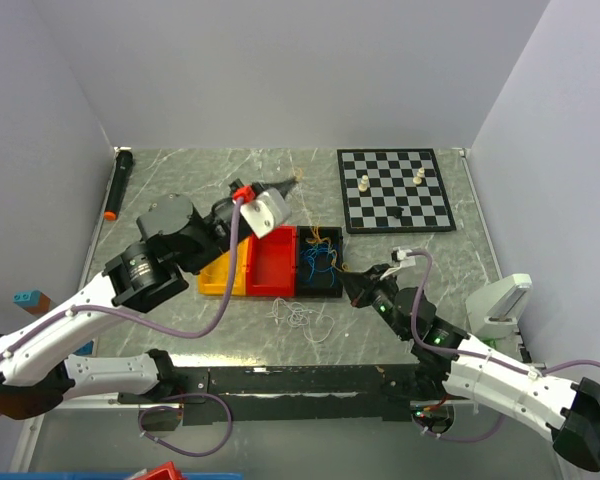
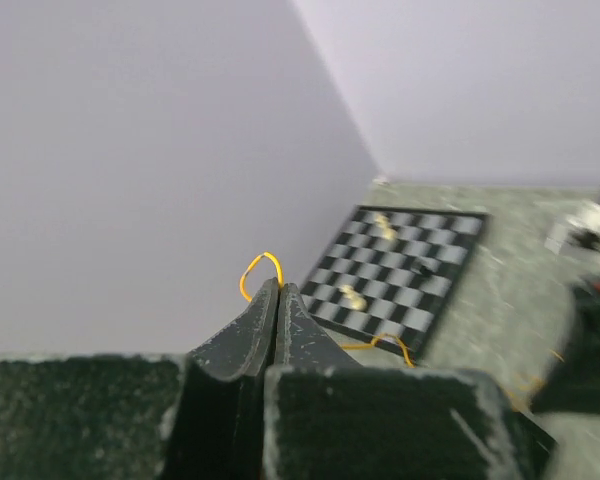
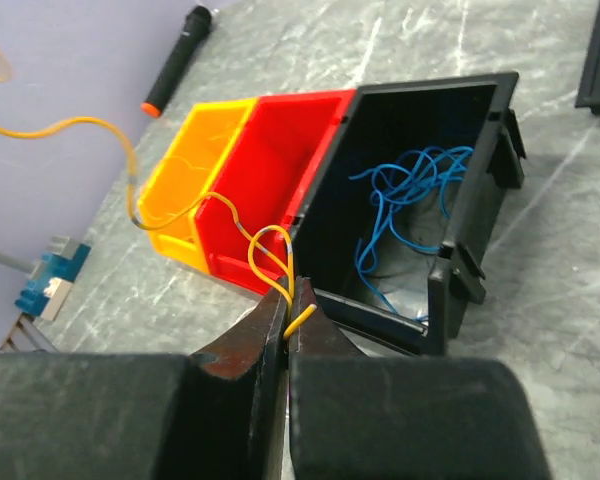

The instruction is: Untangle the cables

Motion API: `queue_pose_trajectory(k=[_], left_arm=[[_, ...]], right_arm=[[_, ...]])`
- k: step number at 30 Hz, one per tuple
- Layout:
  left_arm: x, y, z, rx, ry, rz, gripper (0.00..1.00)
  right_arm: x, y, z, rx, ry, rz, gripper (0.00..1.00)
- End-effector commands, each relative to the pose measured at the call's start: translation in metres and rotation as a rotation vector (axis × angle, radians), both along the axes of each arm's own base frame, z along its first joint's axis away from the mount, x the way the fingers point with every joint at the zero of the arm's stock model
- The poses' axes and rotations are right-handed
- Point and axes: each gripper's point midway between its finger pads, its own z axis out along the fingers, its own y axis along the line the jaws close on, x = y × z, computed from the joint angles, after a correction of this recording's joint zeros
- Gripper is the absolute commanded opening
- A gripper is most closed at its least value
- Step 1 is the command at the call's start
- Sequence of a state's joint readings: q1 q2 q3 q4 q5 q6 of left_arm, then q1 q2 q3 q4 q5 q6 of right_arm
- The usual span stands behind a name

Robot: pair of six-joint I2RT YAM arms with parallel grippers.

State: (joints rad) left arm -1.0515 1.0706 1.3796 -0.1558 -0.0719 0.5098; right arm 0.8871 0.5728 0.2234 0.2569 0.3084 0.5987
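Note:
One yellow cable (image 3: 75, 124) stretches between both grippers. My left gripper (image 2: 278, 288) is raised above the table's far middle (image 1: 297, 181) and is shut on one end, with a small yellow loop (image 2: 264, 261) sticking out past its tips. My right gripper (image 3: 288, 297) sits at the black bin's near corner (image 1: 352, 284), shut on the cable's other end (image 3: 301, 322). Blue cables (image 3: 410, 200) lie curled inside the black bin (image 3: 430, 92). White cables (image 1: 302, 318) lie loose on the table in front of the bins.
A red bin (image 1: 273, 262) and a yellow bin (image 1: 223, 277) stand left of the black bin (image 1: 320, 291). A chessboard (image 1: 395, 190) with a few pieces lies at the far right. A black microphone with an orange tip (image 1: 118, 185) lies far left. A white device (image 1: 502, 305) sits at the right edge.

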Motion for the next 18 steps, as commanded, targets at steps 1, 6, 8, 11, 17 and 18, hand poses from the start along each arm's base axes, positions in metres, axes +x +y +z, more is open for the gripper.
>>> queue_pose_trajectory(k=[1,6,8,11,17,18], left_arm=[[0.031,0.051,0.064,-0.278,-0.075,0.278,0.01],[0.054,0.084,0.082,-0.408,-0.064,0.433,0.01],[0.062,0.090,0.077,-0.403,-0.041,0.469,0.01],[0.074,0.100,0.060,-0.380,-0.017,0.547,0.01],[0.090,0.127,0.037,-0.390,0.033,0.636,0.01],[0.090,0.132,0.039,-0.396,0.028,0.649,0.01]], right_arm=[[0.006,-0.002,0.004,-0.012,0.020,-0.034,0.00],[0.004,0.005,0.008,-0.001,0.008,0.005,0.00],[0.002,0.010,0.014,0.008,-0.008,0.032,0.00],[-0.001,0.019,0.029,0.037,-0.047,0.085,0.00],[-0.003,0.045,0.071,0.030,-0.107,0.198,0.45],[-0.001,0.047,0.073,0.020,-0.100,0.202,0.52]])
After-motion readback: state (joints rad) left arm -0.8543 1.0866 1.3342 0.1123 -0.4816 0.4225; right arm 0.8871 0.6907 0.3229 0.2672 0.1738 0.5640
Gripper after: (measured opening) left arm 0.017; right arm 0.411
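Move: The yellow cable is already off the table, one part shut in the left fingers and another in the right ones; the right-hand pinch lies about 30 cm below the left hand, some 10 cm to its right and level in reach. The yellow bin is about 12 cm ahead of the left hand, 18 cm left and 45 cm down. From the right hand, the black bin with the blue cable stands 12 cm ahead, 5 cm left and 14 cm lower, while the white cable lies 10 cm left, 16 cm down. The yellow cable is drawn away from the right gripper by the left hand, which keeps its pinch and sweeps some 14 cm left and forward, rising about 5 cm before sinking half of that, its fingers swinging roughly 30 degrees counter-clockwise. The right hand first holds, dipping slightly, then opens, lets go of the cable and shifts about 3 cm left and up. ##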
